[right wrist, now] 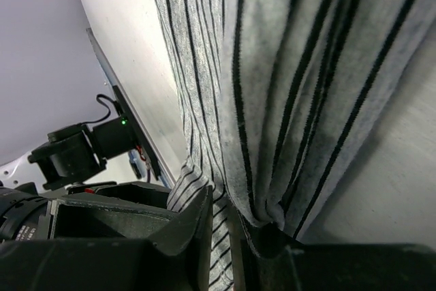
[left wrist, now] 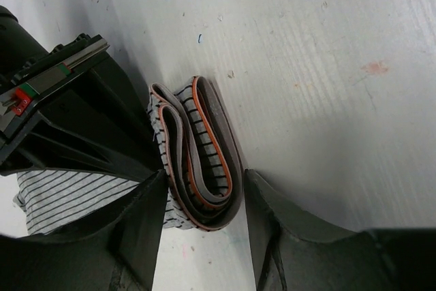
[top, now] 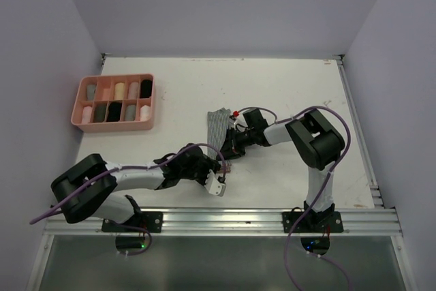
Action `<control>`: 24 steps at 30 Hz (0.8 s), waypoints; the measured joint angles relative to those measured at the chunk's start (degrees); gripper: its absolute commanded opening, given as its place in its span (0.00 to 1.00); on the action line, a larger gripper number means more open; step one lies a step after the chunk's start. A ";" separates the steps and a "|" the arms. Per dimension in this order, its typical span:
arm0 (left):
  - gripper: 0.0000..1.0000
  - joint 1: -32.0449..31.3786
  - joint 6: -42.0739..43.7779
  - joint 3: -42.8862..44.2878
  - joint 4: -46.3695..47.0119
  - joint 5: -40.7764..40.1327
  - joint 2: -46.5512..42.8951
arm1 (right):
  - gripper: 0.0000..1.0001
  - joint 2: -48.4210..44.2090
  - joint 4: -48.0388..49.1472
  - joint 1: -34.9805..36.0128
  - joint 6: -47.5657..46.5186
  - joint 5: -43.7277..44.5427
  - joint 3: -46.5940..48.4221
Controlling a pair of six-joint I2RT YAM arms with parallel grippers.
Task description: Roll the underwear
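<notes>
The grey striped underwear (top: 219,126) lies mid-table, its near end wound into a roll. In the left wrist view the roll (left wrist: 204,161) shows orange-edged waistband layers. It sits between the two fingers of my left gripper (left wrist: 204,199), which press it from both sides. My right gripper (top: 232,145) reaches in from the right, just beyond the left gripper (top: 219,163). In the right wrist view my right gripper (right wrist: 231,233) is nearly closed, pinching a fold of the striped fabric (right wrist: 286,86), which stretches away flat on the table.
A pink tray (top: 112,125) with compartments holding rolled garments stands at the back left. The metal rail (top: 225,221) with both arm bases runs along the near edge. Walls enclose the table on the left, back and right.
</notes>
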 measured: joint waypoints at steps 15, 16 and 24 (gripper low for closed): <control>0.00 -0.59 1.27 7.98 -8.28 -2.69 6.01 | 0.34 -0.28 -0.37 0.04 0.63 0.11 0.39; 0.00 -0.59 1.11 8.90 -9.90 -2.47 6.23 | 0.37 -0.59 -0.87 0.04 0.63 0.33 0.61; 0.00 1.25 0.83 14.73 -24.50 3.72 6.21 | 0.54 -8.07 -10.21 -2.27 -4.83 9.29 2.73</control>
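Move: The near, orange-edged end of the folded underwear stands between the left hand's half-open fingers, about 1 cm ahead, 1 cm to the right and 1 cm below. The middle of the striped length is some 10 cm farther ahead and 2 cm right. From the right hand, whose nearly shut fingers are still down on the cloth, the near end is about 4 cm back and 1 cm left, and the length's middle some 6 cm straight ahead, both about level. Easing just over 1 cm forward and down, a little right, the left hand closes on the near end and pinches its layers, then draws back and slightly left about 2 cm, fingers tipping down some 10 degrees. The right hand holds still on the cloth until the left has shut, then opens, comes free and goes about 5 cm forward, up and right. ##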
